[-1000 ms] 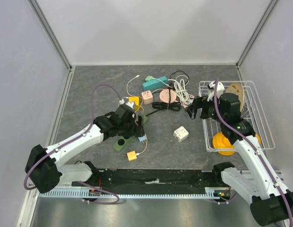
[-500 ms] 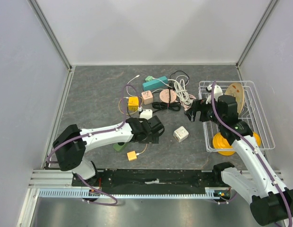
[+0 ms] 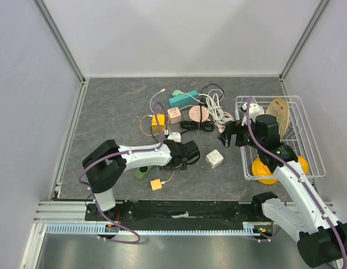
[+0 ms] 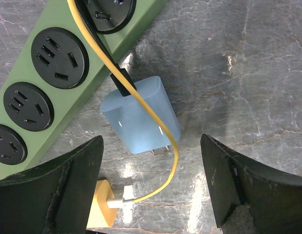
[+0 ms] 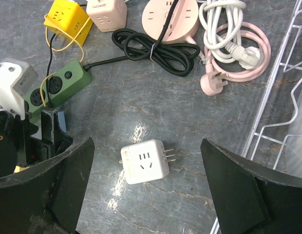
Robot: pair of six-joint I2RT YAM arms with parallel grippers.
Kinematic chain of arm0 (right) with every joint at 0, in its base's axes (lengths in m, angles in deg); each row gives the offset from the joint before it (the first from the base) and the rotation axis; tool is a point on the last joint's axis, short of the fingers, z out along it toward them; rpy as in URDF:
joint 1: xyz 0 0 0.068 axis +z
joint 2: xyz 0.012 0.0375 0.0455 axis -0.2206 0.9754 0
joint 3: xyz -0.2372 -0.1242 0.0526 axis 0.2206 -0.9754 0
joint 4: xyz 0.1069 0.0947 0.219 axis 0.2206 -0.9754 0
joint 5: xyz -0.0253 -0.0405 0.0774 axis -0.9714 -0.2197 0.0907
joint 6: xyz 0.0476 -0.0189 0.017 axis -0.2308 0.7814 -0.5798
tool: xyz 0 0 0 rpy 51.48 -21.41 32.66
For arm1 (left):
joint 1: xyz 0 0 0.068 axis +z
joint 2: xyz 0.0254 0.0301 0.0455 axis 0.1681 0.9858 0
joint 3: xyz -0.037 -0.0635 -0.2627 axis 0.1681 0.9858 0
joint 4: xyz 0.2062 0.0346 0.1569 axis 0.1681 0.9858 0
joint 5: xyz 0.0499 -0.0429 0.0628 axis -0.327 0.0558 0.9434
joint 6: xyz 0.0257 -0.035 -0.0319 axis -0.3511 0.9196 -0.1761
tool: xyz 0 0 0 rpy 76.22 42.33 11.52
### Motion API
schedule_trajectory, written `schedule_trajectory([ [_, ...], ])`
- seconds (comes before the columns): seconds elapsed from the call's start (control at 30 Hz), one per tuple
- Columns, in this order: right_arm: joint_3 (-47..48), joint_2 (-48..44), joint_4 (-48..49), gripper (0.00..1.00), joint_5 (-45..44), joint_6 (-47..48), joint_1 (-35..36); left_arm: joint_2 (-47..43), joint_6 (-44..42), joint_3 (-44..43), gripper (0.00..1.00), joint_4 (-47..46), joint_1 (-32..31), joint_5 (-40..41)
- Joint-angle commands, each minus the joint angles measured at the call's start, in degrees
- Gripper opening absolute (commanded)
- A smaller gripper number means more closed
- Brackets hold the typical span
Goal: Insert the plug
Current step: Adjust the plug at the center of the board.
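Note:
A light-blue plug (image 4: 141, 114) lies flat on the grey tabletop, its prongs pointing toward the camera, beside a green power strip (image 4: 58, 73) with round black sockets. A yellow cable (image 4: 168, 161) crosses over the plug. My left gripper (image 4: 151, 146) hovers above the plug, open, with nothing between its fingers. From above, the left gripper (image 3: 184, 154) hides the plug; the green strip (image 3: 142, 171) shows to its left. My right gripper (image 3: 226, 134) stands open above a white cube adapter (image 5: 143, 161), not touching it.
A small yellow charger (image 3: 156, 184) lies near the front. Behind are a yellow cube socket (image 3: 158, 121), a pink cube (image 3: 174, 115), a round pink strip (image 3: 198, 114), a teal strip (image 3: 183, 99), a coiled black cord (image 5: 155, 48) and white cord (image 3: 216, 106). A wire basket (image 3: 243, 162) stands right.
My left arm has swung right across the green strip and now sits nearer the white cube, its jaws slightly narrower. The right gripper has come down a little.

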Motion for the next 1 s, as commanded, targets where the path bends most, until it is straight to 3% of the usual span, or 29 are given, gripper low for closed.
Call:
schedule_trajectory([
  [0.0, -0.3, -0.3, 1.6, 0.98, -1.2, 1.1, 1.4, 1.7, 6.3, -2.2, 0.86, 0.6, -0.1, 6.3],
  [0.5, -0.7, 0.8, 2.0, 0.98, 0.2, 1.5, 2.4, 4.3, 6.8, -1.5, 0.69, -1.2, -0.1, 7.7],
  [0.7, -1.3, 0.8, 2.0, 0.98, 0.4, 1.6, 2.4, 1.6, 6.0, -0.7, 0.51, -0.3, -0.1, 7.7],
  [0.73, -1.3, 0.8, 1.9, 0.98, 0.4, 1.6, 2.3, 0.8, 5.9, -1.0, 0.43, 1.2, 0.0, 7.5],
  [0.83, -1.1, 1.2, 1.7, 0.98, 0.4, 1.7, 2.4, -2.4, 4.8, -2.9, 0.34, 4.7, 0.0, 7.3],
  [0.97, -0.3, 2.0, 1.0, 0.98, 0.4, 1.9, 2.4, -6.8, 1.6, -6.5, 0.3, 15.5, 0.1, 10.0],
])
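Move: The blue plug lies almost between my open left fingers, about 1 cm ahead and 1 cm below, straight on. The green power strip's middle is some 5 cm ahead and 4 cm to my left, about 1 cm down; the yellow plug sits 5 cm back and 6 cm left, the white plug 3 cm ahead and 13 cm right, both equally low. From my right hand the blue plug is roughly 17 cm left, 6 cm back and 18 cm below. I ease my left hand about 1 cm forward and slightly down over the blue plug, hold it low while the fingers close from nearly wide to about half, and pinch the plug by its sides near the prong end. Then I lift it some 2 cm, drifting 1.5 cm left, the wrist barely turning. ##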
